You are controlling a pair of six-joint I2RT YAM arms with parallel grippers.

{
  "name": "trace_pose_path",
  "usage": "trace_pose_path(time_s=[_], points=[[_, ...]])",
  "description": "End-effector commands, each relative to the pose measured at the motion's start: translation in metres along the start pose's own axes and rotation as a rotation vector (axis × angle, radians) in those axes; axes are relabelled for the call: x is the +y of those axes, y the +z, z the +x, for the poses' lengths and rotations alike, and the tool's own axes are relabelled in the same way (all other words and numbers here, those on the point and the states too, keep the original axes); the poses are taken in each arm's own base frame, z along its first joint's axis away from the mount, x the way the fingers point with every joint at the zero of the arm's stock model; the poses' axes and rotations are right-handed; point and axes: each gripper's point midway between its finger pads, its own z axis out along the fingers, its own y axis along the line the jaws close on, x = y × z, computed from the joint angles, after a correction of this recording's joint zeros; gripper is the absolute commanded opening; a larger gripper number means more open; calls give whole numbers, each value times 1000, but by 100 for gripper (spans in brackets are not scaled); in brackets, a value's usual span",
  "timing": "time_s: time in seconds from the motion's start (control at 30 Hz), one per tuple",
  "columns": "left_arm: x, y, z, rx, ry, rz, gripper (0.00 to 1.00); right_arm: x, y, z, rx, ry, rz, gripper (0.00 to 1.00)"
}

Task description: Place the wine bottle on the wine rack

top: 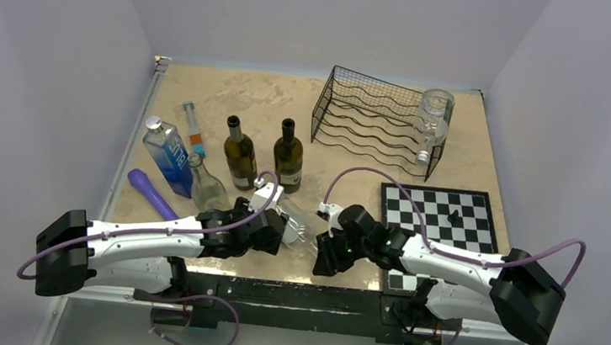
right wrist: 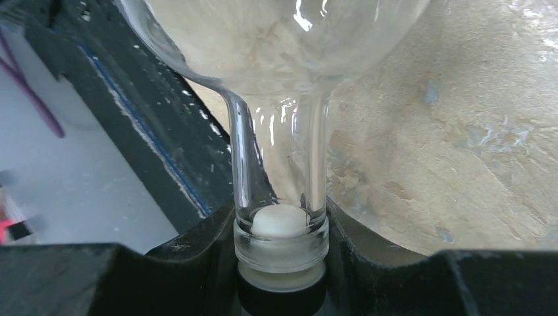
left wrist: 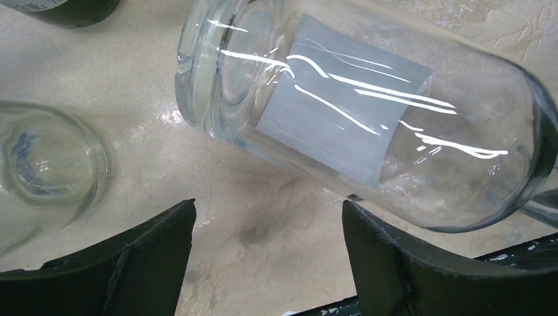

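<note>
A clear glass wine bottle [top: 300, 222] lies on its side near the table's front edge, between my two arms. My right gripper [top: 323, 243] is shut on its neck [right wrist: 279, 164], the fingers [right wrist: 197, 250] clamped at the lip by the white stopper. My left gripper [left wrist: 268, 207] stands open just short of the bottle's body [left wrist: 368, 118], nothing between its fingers [left wrist: 151, 243]. The black wire wine rack [top: 367, 115] stands at the back right, with another clear bottle [top: 432, 121] resting at its right end.
Two dark green bottles [top: 240, 154] [top: 289, 154] stand mid-table. A blue bottle [top: 167, 155], a small clear bottle [top: 206, 187], a purple object [top: 152, 194] and a marker [top: 194, 128] lie at the left. A chessboard [top: 440, 219] lies at the right front.
</note>
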Motion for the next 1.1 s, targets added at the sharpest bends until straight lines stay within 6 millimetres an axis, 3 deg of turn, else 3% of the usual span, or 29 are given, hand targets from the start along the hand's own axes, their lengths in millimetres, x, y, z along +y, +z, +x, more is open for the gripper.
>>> trace_pose_path(time_s=[0.0,0.13,0.27,0.4,0.8,0.97,1.07], points=[[-3,-10,-26,-77,-84,8,86,2,7,-29,-131,-99,98,0],[1,-23,-34,-94,-92,14,86,-2,7,-36,-180,-112,179,2],[6,-37,-46,-132,-96,29,86,-7,8,-39,-189,-122,225,36],[8,-51,-58,-169,-101,50,87,-11,12,-40,-184,-143,261,45],[19,-82,-88,-256,-105,61,88,-14,19,-44,-177,-181,314,66],[27,-93,-95,-289,-115,57,89,-9,28,-55,-184,-200,319,69],[31,-97,-96,-302,-123,56,89,-10,37,-61,-206,-200,322,64]])
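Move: The clear wine bottle hangs slanted, its capped neck in my right fingers. Its middle lies about 8 cm ahead and 5 cm left of my right hand, roughly 1 cm below. From that hand the right dark bottle stands some 18 cm ahead, 8 cm left. From my open left hand the clear bottle's middle is 7 cm right, 2 cm ahead, 3 cm down; the left dark bottle is 12 cm ahead, 6 cm left, and the empty glass bottle 5 cm ahead, 12 cm left. I lower the clear bottle's neck end a centimetre or two with my right hand, open the fingers to let go, then slide them forward and finally left along the neck towards the shoulder, about 4 cm, the wrist tipping some 20 degrees so the fingers point down more steeply. My open left hand rises about 11 cm, away from the bottle, drifting slightly left. ##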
